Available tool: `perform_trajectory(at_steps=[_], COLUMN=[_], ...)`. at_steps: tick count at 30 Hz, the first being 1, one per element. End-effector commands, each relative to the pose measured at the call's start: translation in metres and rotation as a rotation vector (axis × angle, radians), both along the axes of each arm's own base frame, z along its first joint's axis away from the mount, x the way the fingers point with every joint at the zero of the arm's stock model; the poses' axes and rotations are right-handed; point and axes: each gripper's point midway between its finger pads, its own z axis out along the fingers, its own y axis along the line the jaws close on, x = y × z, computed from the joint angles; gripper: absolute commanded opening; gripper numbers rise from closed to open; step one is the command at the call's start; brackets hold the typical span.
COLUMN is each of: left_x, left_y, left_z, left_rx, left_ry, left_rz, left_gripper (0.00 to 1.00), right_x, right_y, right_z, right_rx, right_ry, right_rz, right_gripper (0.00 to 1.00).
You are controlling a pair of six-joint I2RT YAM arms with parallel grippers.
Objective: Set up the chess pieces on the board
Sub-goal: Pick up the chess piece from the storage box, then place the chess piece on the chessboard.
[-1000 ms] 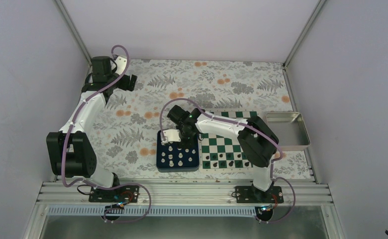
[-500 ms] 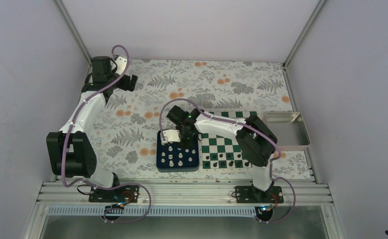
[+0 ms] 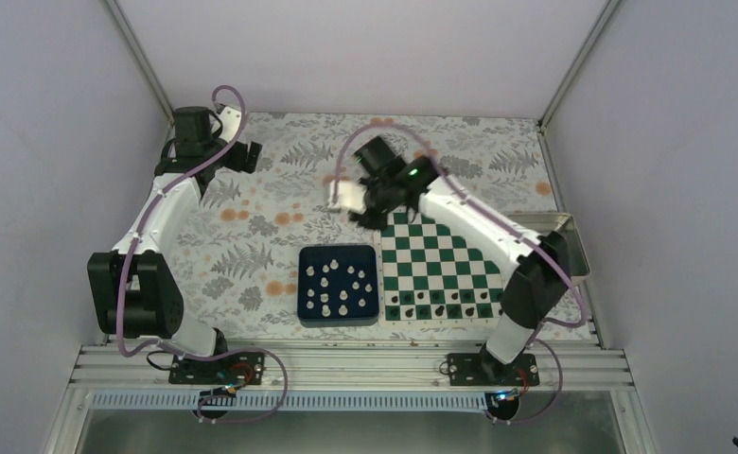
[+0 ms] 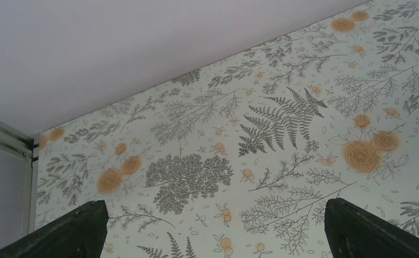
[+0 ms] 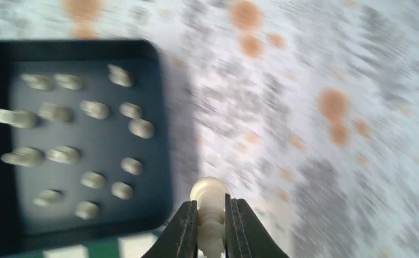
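Note:
The green and white board (image 3: 441, 251) lies right of centre. Several white chess pieces (image 3: 339, 284) lie in a dark blue tray (image 3: 305, 284) left of it; the right wrist view shows them blurred (image 5: 94, 110). My right gripper (image 3: 365, 216) hangs above the cloth by the board's far-left corner. In the right wrist view it (image 5: 211, 207) is shut on one white piece (image 5: 209, 193). My left gripper (image 3: 247, 156) is at the far left, away from the board. Its fingers (image 4: 73, 231) stand wide apart and hold nothing.
Small black pieces (image 3: 438, 305) line the board's near rows. A shiny metal tray (image 3: 573, 248) sits right of the board, partly behind my right arm. A flowered cloth (image 3: 280, 189) covers the table. Walls close in on three sides.
My right arm has lifted off the blue tray and swung up and away toward the board's far-left corner, carrying a white piece. The left arm has not moved.

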Motion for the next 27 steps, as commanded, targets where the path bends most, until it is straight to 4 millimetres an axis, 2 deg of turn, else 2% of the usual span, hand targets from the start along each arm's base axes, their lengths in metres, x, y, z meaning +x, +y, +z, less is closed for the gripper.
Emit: perform_trajectory(at_steps=[1,6,9,13,20,27], left_x=[-0.003,-0.004,-0.004,-0.004,-0.005,-0.004], left_y=[-0.002,-0.001,-0.001,-0.001,0.000,-0.001], left_z=[0.008,0.011,0.010,0.009,0.008,0.008], left_rx=[0.012,0.013,0.016,0.017,0.019,0.018], left_ry=[-0.029,-0.034,-0.034,-0.032,-0.030,-0.031], left_rz=[-0.009,-0.007,-0.004,-0.004,-0.004,-0.006], left_gripper=[1.00,1.00,1.00,1.00,1.00,1.00], right_x=[0.062,0.110,0.126,0.136,0.137,0.131], right_y=[-0.073,-0.139,-0.168,-0.201,-0.234,-0.251], right_z=[0.014,-0.015,-0.037,-0.070,-0.111,-0.130], right_rx=[-0.040,-0.105,-0.134,-0.170,-0.252,-0.286], right_ry=[-0.036,-0.001,0.036,0.106,0.170,0.216], right_rz=[-0.172,-0.305,-0.360,-0.421,-0.484,-0.517], right_gripper=[0.10,0.10,0.09,0.09,0.09,0.09])
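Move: Ahead and to the right lies the place the held white chess piece is taken to, a square in the board's far row by the letter e: about 12 cm forward, 23 cm right and 17 cm below the right hand. The board's far left corner square is 11 cm ahead, 8 cm right; the storage box's middle is 8 cm back and 5 cm left, both well below. From the left hand, that e square is about 50 cm right, 8 cm back and 22 cm below. Swinging away from the storage box with the piece still pinched, the right hand travels some 24 cm right and 13 cm forward to the board's far row. It rises a couple of centimetres at first, then sinks, ending about 12 cm lower and slowing over the squares. Meanwhile the wrist turns about 30 degrees clockwise and the fingers come closer to vertical, still shut on the piece. ##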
